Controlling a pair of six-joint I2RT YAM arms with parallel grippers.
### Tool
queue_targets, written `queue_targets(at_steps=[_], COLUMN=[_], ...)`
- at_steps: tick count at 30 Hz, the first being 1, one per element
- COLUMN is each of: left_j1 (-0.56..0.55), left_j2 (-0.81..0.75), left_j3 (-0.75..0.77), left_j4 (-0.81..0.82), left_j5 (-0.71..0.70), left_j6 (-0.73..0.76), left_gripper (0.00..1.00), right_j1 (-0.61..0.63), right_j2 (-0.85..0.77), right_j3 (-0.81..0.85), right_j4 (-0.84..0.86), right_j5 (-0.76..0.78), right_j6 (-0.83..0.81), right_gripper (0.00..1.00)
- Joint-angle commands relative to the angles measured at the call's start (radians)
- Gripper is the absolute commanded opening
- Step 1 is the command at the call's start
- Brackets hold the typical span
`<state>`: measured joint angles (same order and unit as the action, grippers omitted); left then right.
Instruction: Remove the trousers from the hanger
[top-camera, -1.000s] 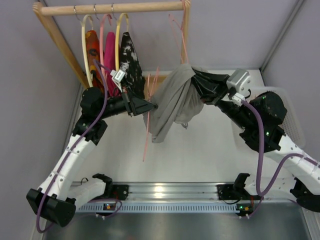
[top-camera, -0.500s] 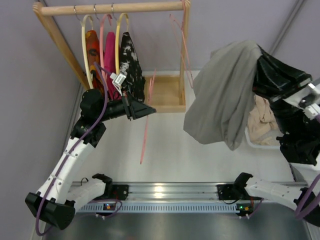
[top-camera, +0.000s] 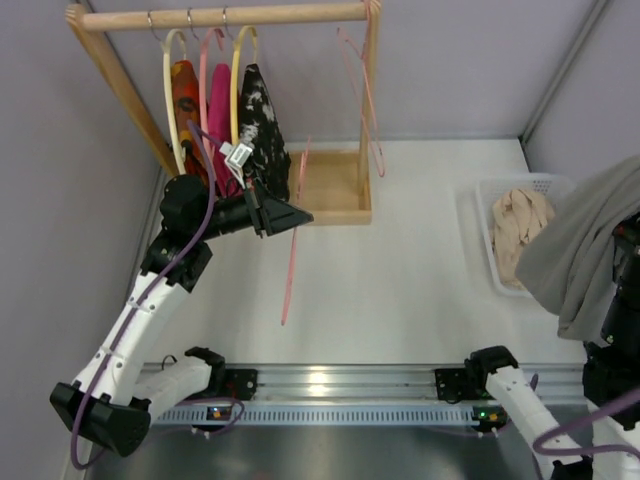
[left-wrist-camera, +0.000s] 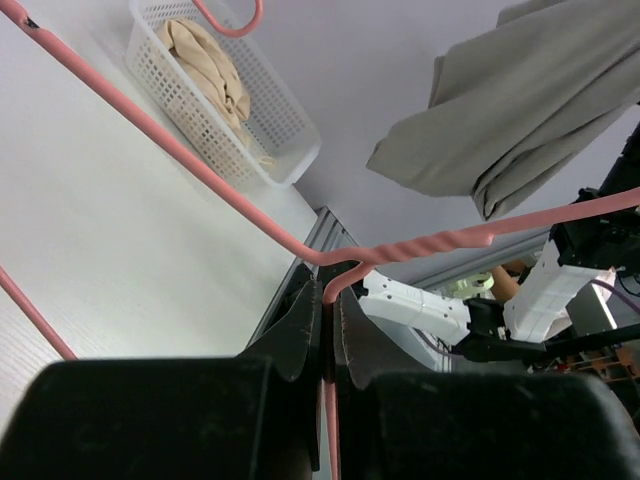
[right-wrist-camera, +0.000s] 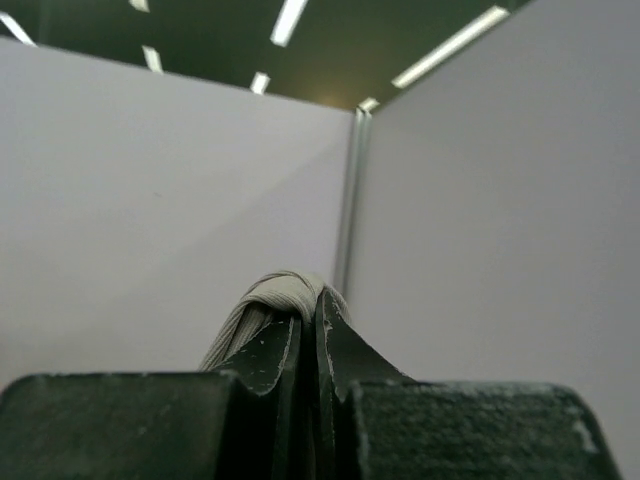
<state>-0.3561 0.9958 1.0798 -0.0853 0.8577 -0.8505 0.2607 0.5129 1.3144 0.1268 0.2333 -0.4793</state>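
Note:
The grey trousers (top-camera: 588, 250) hang in a bunch at the far right edge of the top view, beside the basket and free of the hanger. My right gripper (right-wrist-camera: 308, 320) is shut on a fold of their fabric (right-wrist-camera: 272, 300); in the top view its fingers are out of frame, past the right edge. The thin pink hanger (top-camera: 291, 262) is bare and dangles slantwise over the table left of centre. My left gripper (top-camera: 298, 215) is shut on its wire, seen pinched between the jaws (left-wrist-camera: 328, 300). In the left wrist view the trousers (left-wrist-camera: 520, 100) show high at the right.
A wooden rack (top-camera: 220, 15) at the back left carries several hung garments (top-camera: 262, 120) and a spare thin pink hanger (top-camera: 362, 90). Its wooden base (top-camera: 335, 190) sits behind the left gripper. A white basket (top-camera: 480, 205) with beige cloth (top-camera: 520, 225) stands at the right.
The right gripper pulled the trousers off the hanger, lifted them and swung them to the far right past the basket. The left gripper stayed put with the hanger, which is now bare.

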Motion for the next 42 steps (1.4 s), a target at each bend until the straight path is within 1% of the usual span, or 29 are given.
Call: queue_targets(at_steps=[1, 2, 4, 5, 8, 10, 13, 14, 16, 17, 21, 23, 26, 31, 33, 37, 38, 40, 41, 42], left_j1=[-0.014, -0.012, -0.014, -0.012, -0.012, -0.014, -0.014, -0.015, -0.014, -0.014, -0.014, -0.014, -0.014, -0.014, -0.015, -0.015, -0.017, -0.017, -0.018, -0.020], left_j2=[0.006, 0.007, 0.004, 0.001, -0.006, -0.014, -0.022, -0.026, -0.031, -0.037, -0.049, -0.059, -0.066, -0.062, -0.057, -0.048, -0.043, -0.040, -0.039, -0.039], left_j3=[0.058, 0.060, 0.060, 0.060, 0.052, 0.049, 0.042, 0.037, 0.023, 0.019, 0.006, 0.003, 0.000, 0.002, 0.005, 0.002, 0.002, 0.003, 0.003, 0.005], left_j4=[0.038, 0.044, 0.055, 0.067, 0.076, 0.076, 0.076, 0.076, 0.116, 0.120, 0.125, 0.125, 0.125, 0.125, 0.125, 0.130, 0.130, 0.130, 0.130, 0.130], left_j5=[-0.023, -0.029, -0.031, -0.032, -0.031, -0.028, -0.026, -0.026, -0.031, -0.031, -0.036, -0.034, -0.032, -0.031, -0.032, -0.028, -0.028, -0.031, -0.032, -0.034], left_j6=[0.005, 0.005, -0.008, -0.015, -0.024, -0.022, -0.025, -0.028, -0.036, -0.038, -0.033, -0.022, -0.015, -0.016, -0.016, -0.013, -0.013, -0.012, -0.013, -0.013], left_gripper=[0.00, 0.00, 0.00, 0.00, 0.00, 0.00, 0.00, 0.00, 0.00, 0.00, 0.00, 0.00, 0.00, 0.00, 0.00, 0.00, 0.00, 0.00, 0.00, 0.00], right_j1=[-0.116, -0.171, -0.219, -0.279, -0.363, -0.376, -0.376, -0.376, -0.376, -0.377, -0.388, -0.400, -0.417, -0.449, -0.468, -0.520, -0.531, -0.535, -0.535, -0.535], right_j2=[0.009, 0.013, 0.010, 0.006, -0.001, 0.004, 0.042, 0.071, 0.104, 0.143, 0.219, 0.239, 0.227, 0.211, 0.237, 0.363, 0.433, 0.505, 0.585, 0.628], right_j3=[-0.018, -0.015, -0.044, -0.059, -0.139, -0.197, -0.253, -0.262, -0.273, -0.271, -0.282, -0.303, -0.343, -0.470, -0.522, -0.561, -0.561, -0.549, -0.538, -0.499], right_j4=[-0.111, -0.130, -0.186, -0.193, -0.184, -0.167, -0.069, -0.025, 0.013, 0.026, 0.114, 0.129, 0.131, 0.174, 0.189, 0.221, 0.227, 0.266, 0.280, 0.284], right_j5=[0.152, 0.187, 0.225, 0.234, 0.276, 0.293, 0.297, 0.290, 0.268, 0.261, 0.233, 0.232, 0.222, 0.219, 0.206, 0.118, 0.110, 0.072, 0.064, 0.054], right_j6=[0.053, 0.095, 0.129, 0.137, 0.145, 0.130, 0.079, 0.067, 0.051, 0.045, 0.022, 0.011, 0.008, -0.022, -0.015, 0.037, 0.050, 0.076, 0.087, 0.099], right_gripper=[0.00, 0.00, 0.00, 0.00, 0.00, 0.00, 0.00, 0.00, 0.00, 0.00, 0.00, 0.00, 0.00, 0.00, 0.00, 0.00, 0.00, 0.00, 0.00, 0.00])
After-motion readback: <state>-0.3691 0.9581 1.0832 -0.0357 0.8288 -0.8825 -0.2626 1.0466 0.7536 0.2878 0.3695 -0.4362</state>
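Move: The right hand, already holding the grey trousers high up with its fingers slanting upwards, has the white basket about 24 cm ahead, 9 cm to its right and some 57 cm below. The beige cloth inside lies some 25 cm ahead of the hand, 5 cm to its right and 58 cm down. From the left hand, which already pinches the empty pink hanger, the basket is about 53 cm to the right, 12 cm ahead and 34 cm lower. Down, forward and to the right, the right hand swoops towards the basket with the trousers in its shut fingers, ending roughly 34 cm lower and 23 cm farther out. It starts off right and down, then reaches forward; the wrist tips over from pointing steeply up to about level and swings clockwise. The left hand keeps its pinch on the hanger, drifting up about 2 cm. ##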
